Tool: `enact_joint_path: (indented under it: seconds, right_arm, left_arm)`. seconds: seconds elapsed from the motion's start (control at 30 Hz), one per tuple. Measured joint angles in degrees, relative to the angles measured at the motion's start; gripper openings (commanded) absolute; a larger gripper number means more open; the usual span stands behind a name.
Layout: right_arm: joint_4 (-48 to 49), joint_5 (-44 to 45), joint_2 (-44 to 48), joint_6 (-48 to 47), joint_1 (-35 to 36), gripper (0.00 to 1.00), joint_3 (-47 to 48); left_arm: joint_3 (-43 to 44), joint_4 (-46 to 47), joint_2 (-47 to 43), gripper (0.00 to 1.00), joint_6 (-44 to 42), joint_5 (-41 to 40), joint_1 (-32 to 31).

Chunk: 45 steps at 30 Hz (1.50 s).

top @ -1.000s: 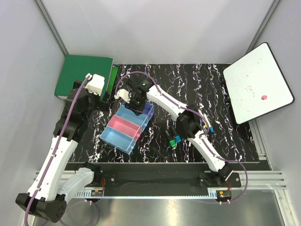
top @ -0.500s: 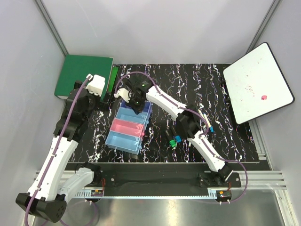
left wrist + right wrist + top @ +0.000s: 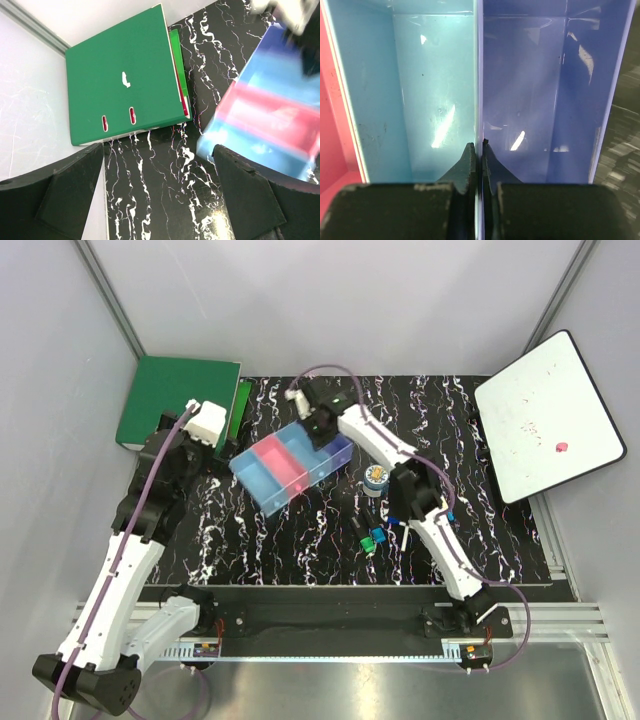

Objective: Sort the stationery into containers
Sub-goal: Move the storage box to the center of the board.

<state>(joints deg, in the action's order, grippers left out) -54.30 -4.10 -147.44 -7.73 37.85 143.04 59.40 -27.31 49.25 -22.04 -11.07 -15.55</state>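
Note:
The containers (image 3: pixel 290 465) are four joined bins: light blue, pink, light blue, purple-blue. They lie slanted at the table's middle back. My right gripper (image 3: pixel 322 430) is shut on the thin wall between the light blue bin (image 3: pixel 430 85) and the purple-blue bin (image 3: pixel 535 85); its closed tips (image 3: pixel 478 147) pinch that wall. All four bins look empty. A blue-rimmed tape roll (image 3: pixel 375 480) lies just right of them. Two short black markers with a green cap (image 3: pixel 368 541) and a blue cap (image 3: pixel 379 536) lie nearer. My left gripper (image 3: pixel 159 150) is open and empty, left of the bins (image 3: pixel 265 115).
A green ring binder (image 3: pixel 175 400) lies at the back left corner, also in the left wrist view (image 3: pixel 125 75). A white board with a black rim (image 3: pixel 548 415) leans at the right. Grey walls close in the left, back and right sides.
The row of bins has swung round and shifted toward the back right, held by my right gripper. The tape roll now shows to their right. The left arm has not moved.

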Motion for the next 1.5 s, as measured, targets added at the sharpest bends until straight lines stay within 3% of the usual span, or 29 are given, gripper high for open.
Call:
enact_joint_path:
  seconds: [0.27,0.47,0.97,1.5]
  right_arm:
    - [2.0,6.8,-1.0,8.3,-12.6,0.00,1.2]
    - [2.7,10.8,-1.6,12.9,-17.7,0.00,1.9]
    - [5.0,14.1,3.2,20.4,-18.1,0.00,-7.0]
    - [4.2,14.1,12.6,20.6,-15.7,0.00,-21.4]
  left_arm:
    - [-0.4,0.0,2.4,0.99,-0.6,2.0,0.0]
    - [-0.4,0.0,5.7,0.99,-0.6,3.7,0.0]
    - [2.7,0.0,9.6,0.99,-1.7,7.3,0.0]
    - [3.5,0.0,9.6,0.99,-1.7,8.2,-0.6]
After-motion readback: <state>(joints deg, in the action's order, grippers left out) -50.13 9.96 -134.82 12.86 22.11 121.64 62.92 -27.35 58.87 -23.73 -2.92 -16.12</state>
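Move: The right gripper already pinches the storage box's divider between light blue and purple; the box's middle is about 5 cm back, 8 cm left and 4 cm lower. Its clear spot on the board lies roughly 4 cm ahead and 11 cm right. The round tin is some 8 cm back and 17 cm right, the green and blue markers about 22 cm back and 14 cm right. From the left hand, that spot is some 20 cm ahead, 29 cm right, far below. Keep the right gripper shut on the divider and drag the storage box right and forward in one quick level sweep of about 20 cm, turning it some 40 degrees clockwise, then draw it straight back about 6 cm towards the round tin. Meanwhile ease the open, empty left gripper a few centimetres down, right and forward. ##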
